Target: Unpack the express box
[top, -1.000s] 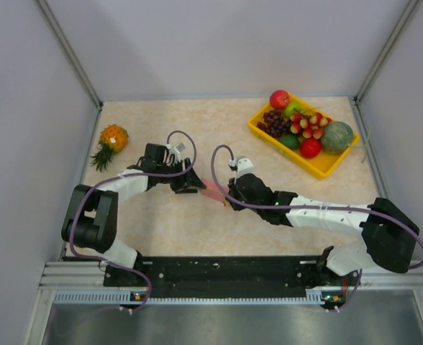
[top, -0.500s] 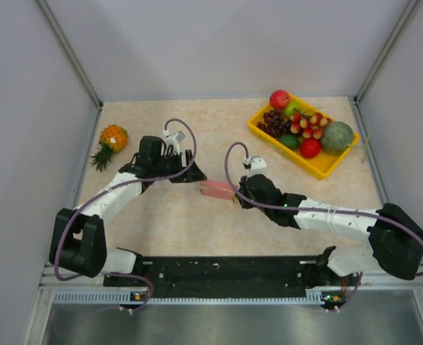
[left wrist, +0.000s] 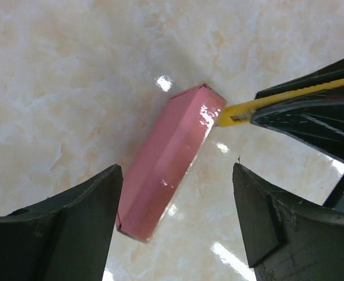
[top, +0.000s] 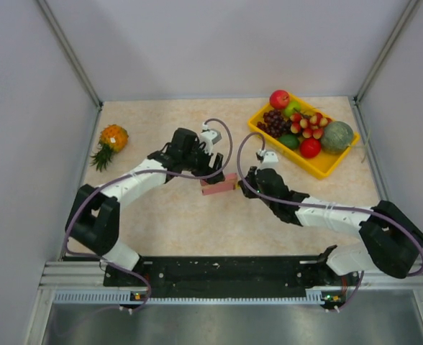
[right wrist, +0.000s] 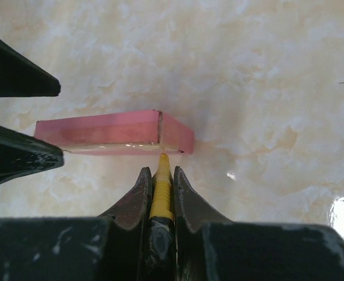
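Note:
The express box is a small flat pink carton lying on the marble tabletop. My left gripper hovers over it, open, with the box between its spread fingers and close to the left one; nothing is gripped. My right gripper comes in from the right, shut on a yellow utility knife. The knife's tip touches the box's end by a corner seam. Both left fingers show at the left edge of the right wrist view.
A yellow tray of assorted fruit stands at the back right, with a melon and an apple on it. A small pineapple lies at the back left. Grey walls close in the table on three sides.
The left arm has swung right until its gripper is over the box, and its jaws have spread wider. The right gripper has shifted to the right, still holding the knife.

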### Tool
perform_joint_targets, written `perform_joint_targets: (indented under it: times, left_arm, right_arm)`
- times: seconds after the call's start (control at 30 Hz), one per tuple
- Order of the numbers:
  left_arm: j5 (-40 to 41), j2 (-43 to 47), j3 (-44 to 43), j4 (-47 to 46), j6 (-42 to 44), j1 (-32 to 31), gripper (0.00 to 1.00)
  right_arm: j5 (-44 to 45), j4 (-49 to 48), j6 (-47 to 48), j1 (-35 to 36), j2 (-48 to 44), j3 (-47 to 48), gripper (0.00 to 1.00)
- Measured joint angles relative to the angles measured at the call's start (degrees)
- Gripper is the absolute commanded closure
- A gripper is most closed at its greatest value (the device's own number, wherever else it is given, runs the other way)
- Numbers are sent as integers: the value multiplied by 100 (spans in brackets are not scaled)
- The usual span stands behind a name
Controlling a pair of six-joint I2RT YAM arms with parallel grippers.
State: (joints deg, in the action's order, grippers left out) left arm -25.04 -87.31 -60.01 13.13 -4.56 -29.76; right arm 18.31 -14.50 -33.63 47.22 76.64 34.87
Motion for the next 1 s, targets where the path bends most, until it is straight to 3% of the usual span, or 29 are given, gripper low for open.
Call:
perform_joint_targets:
  times: [0.13, 0.33, 0.43, 0.47, 0.63, 1.0]
  left_arm:
    - [177, -662, -389, 299, 365, -120, 22]
    - [192, -1202, -732, 745, 776, -225, 27]
    - [195, -1333, -850, 863, 918, -264, 36]
    - [197, -1357, -863, 872, 946, -282, 44]
    - [398, -1504, -876, 968, 1285, -505, 64]
    - [734, -1569, -964, 981, 1434, -767, 63]
  right_arm:
    - [-31, -31, -26, -55, -227, -269, 100]
    - [-66, 234, -4, -221, -1513, -831, 100]
    - [-146, 269, -4, -492, -2037, -966, 100]
    - [-168, 254, -2, -564, -2151, -1003, 100]
    - [-208, -31, 74, -678, -2232, -1132, 100]
    - [-254, -868, 260, -688, -1399, -1038, 100]
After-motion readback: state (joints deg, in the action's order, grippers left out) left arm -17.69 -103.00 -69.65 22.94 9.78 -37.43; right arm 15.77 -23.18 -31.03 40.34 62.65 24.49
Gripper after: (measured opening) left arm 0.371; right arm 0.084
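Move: The pink box stands on its long edge nearly straight below my open left hand, about 8 cm down, some 1 cm back and 1 cm to the right, its length running left to right. The cutter my right hand holds lies about 8 cm to the right of my left hand, 3 cm back and 3 cm lower. From my right hand the box is about 7 cm left, 3 cm ahead and 5 cm down; the yellow basket is roughly 20 cm ahead, 22 cm right and 6 cm down. I drop my left hand about 7 cm with a small shift right, tipping it steeper and turning slightly clockwise, then close the wide-open fingers to pinch the box across its thin sides. Meanwhile my right hand keeps its grip on the cutter and draws the blade off the box's right end, first back a little, then some 6 cm right and 4 cm up, easing slightly forward and left at the end. ##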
